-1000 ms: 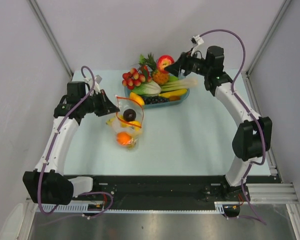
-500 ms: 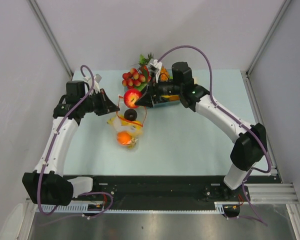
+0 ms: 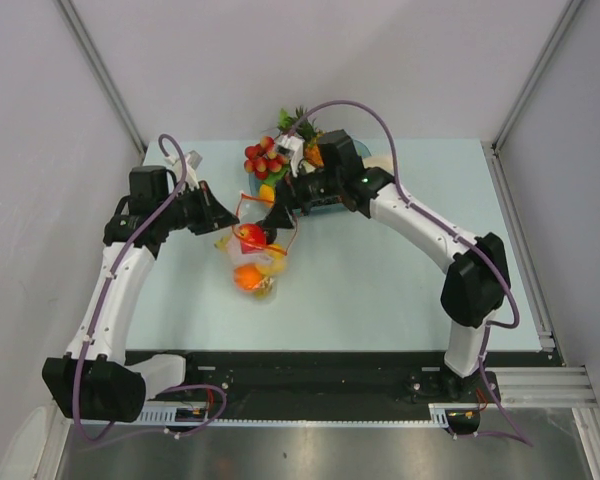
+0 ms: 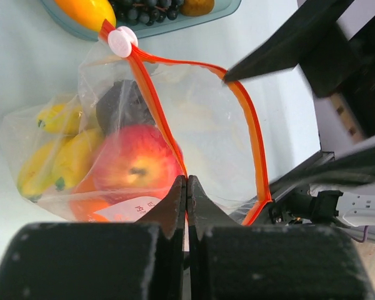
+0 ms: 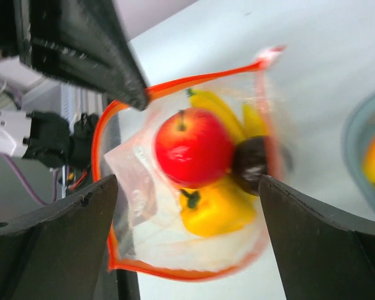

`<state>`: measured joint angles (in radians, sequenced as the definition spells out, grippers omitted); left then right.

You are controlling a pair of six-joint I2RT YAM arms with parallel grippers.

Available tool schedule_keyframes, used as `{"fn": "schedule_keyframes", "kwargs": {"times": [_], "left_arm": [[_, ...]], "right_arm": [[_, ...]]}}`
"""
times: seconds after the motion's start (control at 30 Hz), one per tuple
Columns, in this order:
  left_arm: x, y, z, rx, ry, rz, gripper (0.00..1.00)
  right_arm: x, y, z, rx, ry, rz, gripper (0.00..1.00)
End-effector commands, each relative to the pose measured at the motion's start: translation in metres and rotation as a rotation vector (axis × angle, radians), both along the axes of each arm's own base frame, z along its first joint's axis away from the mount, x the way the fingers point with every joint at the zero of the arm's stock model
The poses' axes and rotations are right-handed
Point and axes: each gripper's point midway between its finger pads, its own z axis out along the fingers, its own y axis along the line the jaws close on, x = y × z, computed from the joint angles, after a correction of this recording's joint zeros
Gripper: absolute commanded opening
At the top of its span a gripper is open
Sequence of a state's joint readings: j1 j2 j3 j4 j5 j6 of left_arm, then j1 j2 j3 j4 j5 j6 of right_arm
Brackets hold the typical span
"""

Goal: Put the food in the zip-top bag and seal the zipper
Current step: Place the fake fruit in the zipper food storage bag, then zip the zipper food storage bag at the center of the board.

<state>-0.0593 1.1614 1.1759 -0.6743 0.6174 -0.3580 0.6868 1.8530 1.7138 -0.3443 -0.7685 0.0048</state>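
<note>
The zip-top bag (image 3: 257, 256) lies on the table with its mouth held up and open. My left gripper (image 4: 187, 181) is shut on the near side of the zipper (image 4: 245, 106), the orange strip round that mouth. Inside lie a red apple (image 4: 134, 165), a yellow banana bunch (image 4: 56, 156), an orange (image 4: 87, 207) and a dark round fruit (image 4: 122, 106). My right gripper (image 5: 186, 181) hangs open over the mouth. The apple (image 5: 192, 147) rests below it inside the bag, free of both fingers. A yellow fruit (image 5: 215, 212) lies under the apple.
A blue-tinted tray (image 4: 203, 15) of other toy fruit stands just behind the bag, largely covered by my right arm. A red berry cluster (image 3: 263, 158) and pineapple leaves (image 3: 296, 118) show at its back. Grey walls close in both sides.
My right arm swung from the tray over to the bag carrying the red apple, then opened; the apple now lies inside the bag. The left gripper kept its hold.
</note>
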Motion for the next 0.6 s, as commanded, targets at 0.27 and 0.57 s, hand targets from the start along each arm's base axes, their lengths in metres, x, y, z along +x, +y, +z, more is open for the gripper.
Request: {"fn": "schedule_keyframes", "kwargs": {"times": [0.27,0.57], "left_arm": [[-0.006,-0.005,0.012,-0.010,-0.069,-0.042,0.00],[-0.015,-0.008,0.012,-0.006,-0.073,-0.070,0.00]], "right_arm": [[0.039,-0.049,0.003,-0.084,0.014,-0.196,0.95],[0.014,-0.022,-0.038,-0.145,0.115,-0.094,0.66]]}}
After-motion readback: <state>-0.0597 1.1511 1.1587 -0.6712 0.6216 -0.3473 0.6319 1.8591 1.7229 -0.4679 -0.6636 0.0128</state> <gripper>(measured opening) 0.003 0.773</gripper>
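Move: The empty, wide-open right hand is just above the zipper bag's right-hand rim, which lies about 2 cm to its right, 1 ahead and 4 below. The red apple is loose in the bag, some 8 cm left, 5 back and 8 below; the dark fruit is about 3 cm left, 4 back and 10 below. For the left hand, shut on the opposite rim, that right-hand rim lies about 14 cm right, 1 ahead and level. The right hand swings some 7 cm forward-right, then sinks about 4 towards the bag's rim, fingers part-closing. ##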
